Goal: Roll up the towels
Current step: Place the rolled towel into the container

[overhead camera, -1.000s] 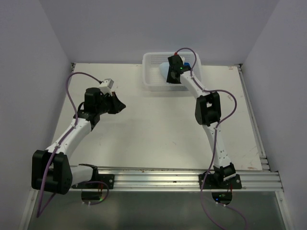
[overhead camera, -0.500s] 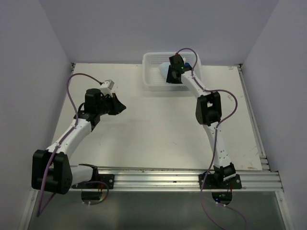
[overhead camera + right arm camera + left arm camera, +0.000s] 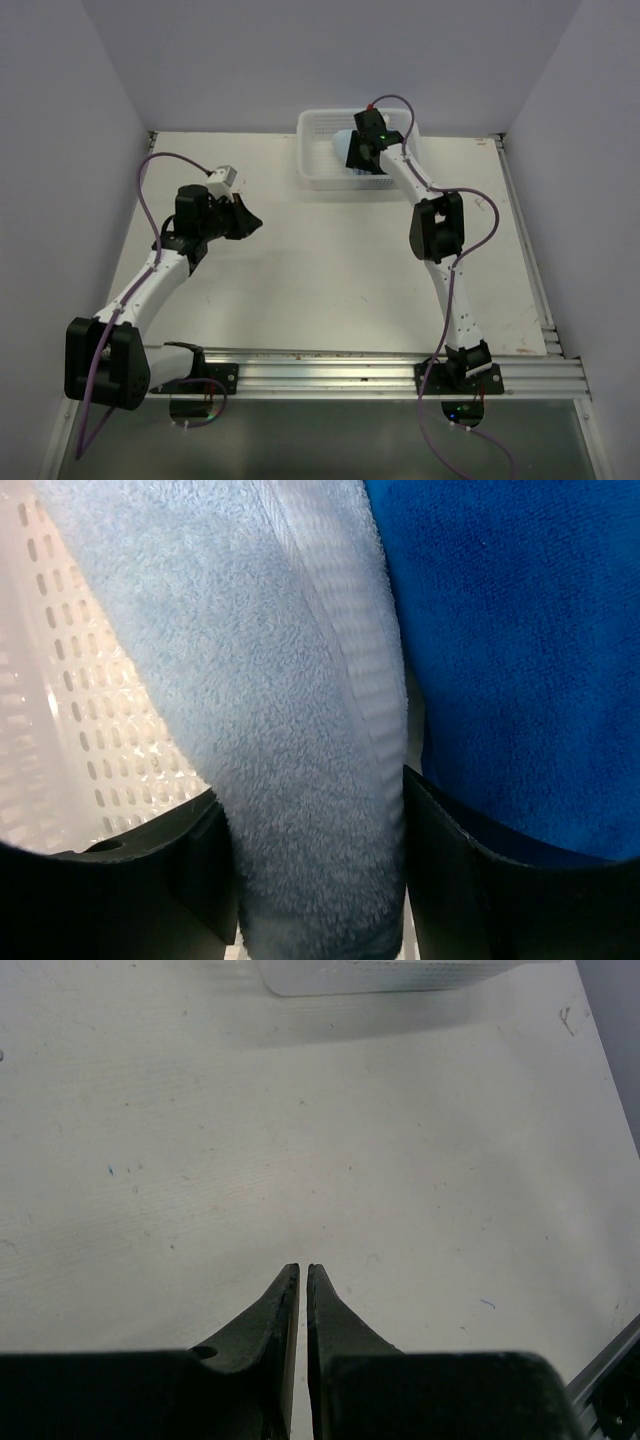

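Observation:
The pale sky-blue towel (image 3: 290,730) lies rolled in the white perforated basket (image 3: 60,680), with the dark royal blue towel (image 3: 510,650) right beside it. My right gripper (image 3: 312,795) reaches down into the basket (image 3: 318,150). Its jaws stand wide on either side of the pale roll, and the pile brushes both fingers. From above, the right gripper (image 3: 358,150) covers most of the pale towel (image 3: 343,143). My left gripper (image 3: 303,1267) hovers over bare table at the left, shut with nothing between its fingers; from above the left gripper (image 3: 252,220) sits well clear of the basket.
The basket stands at the table's (image 3: 320,260) back edge, against the rear wall. Side walls close in the table at left and right. An aluminium rail (image 3: 370,375) with both arm bases runs along the near edge.
The right gripper's jaws have spread wider around the pale towel, and its wrist has shifted slightly toward the back of the basket. The left arm has stayed put.

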Controlling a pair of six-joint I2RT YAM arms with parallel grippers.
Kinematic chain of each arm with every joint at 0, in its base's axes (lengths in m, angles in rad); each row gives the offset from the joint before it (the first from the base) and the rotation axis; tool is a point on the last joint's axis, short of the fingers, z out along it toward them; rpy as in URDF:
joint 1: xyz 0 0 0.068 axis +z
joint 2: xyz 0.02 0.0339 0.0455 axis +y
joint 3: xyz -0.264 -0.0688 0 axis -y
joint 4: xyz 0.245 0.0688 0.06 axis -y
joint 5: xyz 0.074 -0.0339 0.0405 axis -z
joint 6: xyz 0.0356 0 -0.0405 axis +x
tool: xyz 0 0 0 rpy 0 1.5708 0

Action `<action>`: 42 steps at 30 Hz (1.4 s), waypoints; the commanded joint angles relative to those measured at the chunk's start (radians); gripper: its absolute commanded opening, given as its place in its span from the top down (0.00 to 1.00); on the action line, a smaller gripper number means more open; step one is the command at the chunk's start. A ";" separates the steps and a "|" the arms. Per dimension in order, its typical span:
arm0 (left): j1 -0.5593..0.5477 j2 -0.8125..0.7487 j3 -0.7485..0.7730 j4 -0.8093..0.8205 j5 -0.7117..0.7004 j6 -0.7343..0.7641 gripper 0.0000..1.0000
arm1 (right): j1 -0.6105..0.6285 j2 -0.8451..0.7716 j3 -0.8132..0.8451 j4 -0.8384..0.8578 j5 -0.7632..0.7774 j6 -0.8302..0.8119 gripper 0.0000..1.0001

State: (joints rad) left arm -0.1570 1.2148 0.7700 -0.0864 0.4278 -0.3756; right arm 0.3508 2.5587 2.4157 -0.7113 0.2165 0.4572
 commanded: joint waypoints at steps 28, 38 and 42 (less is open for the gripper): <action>0.008 -0.103 -0.018 0.030 -0.049 0.029 0.85 | -0.035 -0.365 0.046 0.021 -0.094 -0.163 0.01; 0.008 -0.192 -0.021 -0.009 -0.196 0.053 0.41 | -0.033 -0.908 -0.585 0.053 -0.109 -0.104 0.01; 0.008 -0.201 -0.020 -0.016 -0.230 0.061 0.34 | -0.030 -1.261 -0.901 0.078 0.033 -0.043 0.01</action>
State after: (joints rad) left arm -0.1570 1.0332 0.7544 -0.0994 0.2523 -0.3439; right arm 0.3195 1.4967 1.6676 -0.6575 0.1444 0.3588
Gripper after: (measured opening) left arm 0.655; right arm 0.986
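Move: The right fingers still straddle the near part of the light-blue rolled towel inside the container; the towel's middle is about 4 cm ahead, 2 cm left and 1 cm below. The blue towel is some 4 cm ahead and 6 cm right, at similar height. The container's middle sits roughly 3 cm ahead, level sideways, 2 cm below. From the left hand, the light-blue towel lies about 30 cm ahead, 25 cm right and 11 cm lower. Widen the right fingers fully to free the light-blue towel, and lift the gripper nearly straight up and out of the container, about 25 cm, tipping the fingers up some 20 degrees; late in the rise, swing back over the near rim and a little right. Towards the end, raise the left gripper slightly, drift it left and open its empty fingers. ##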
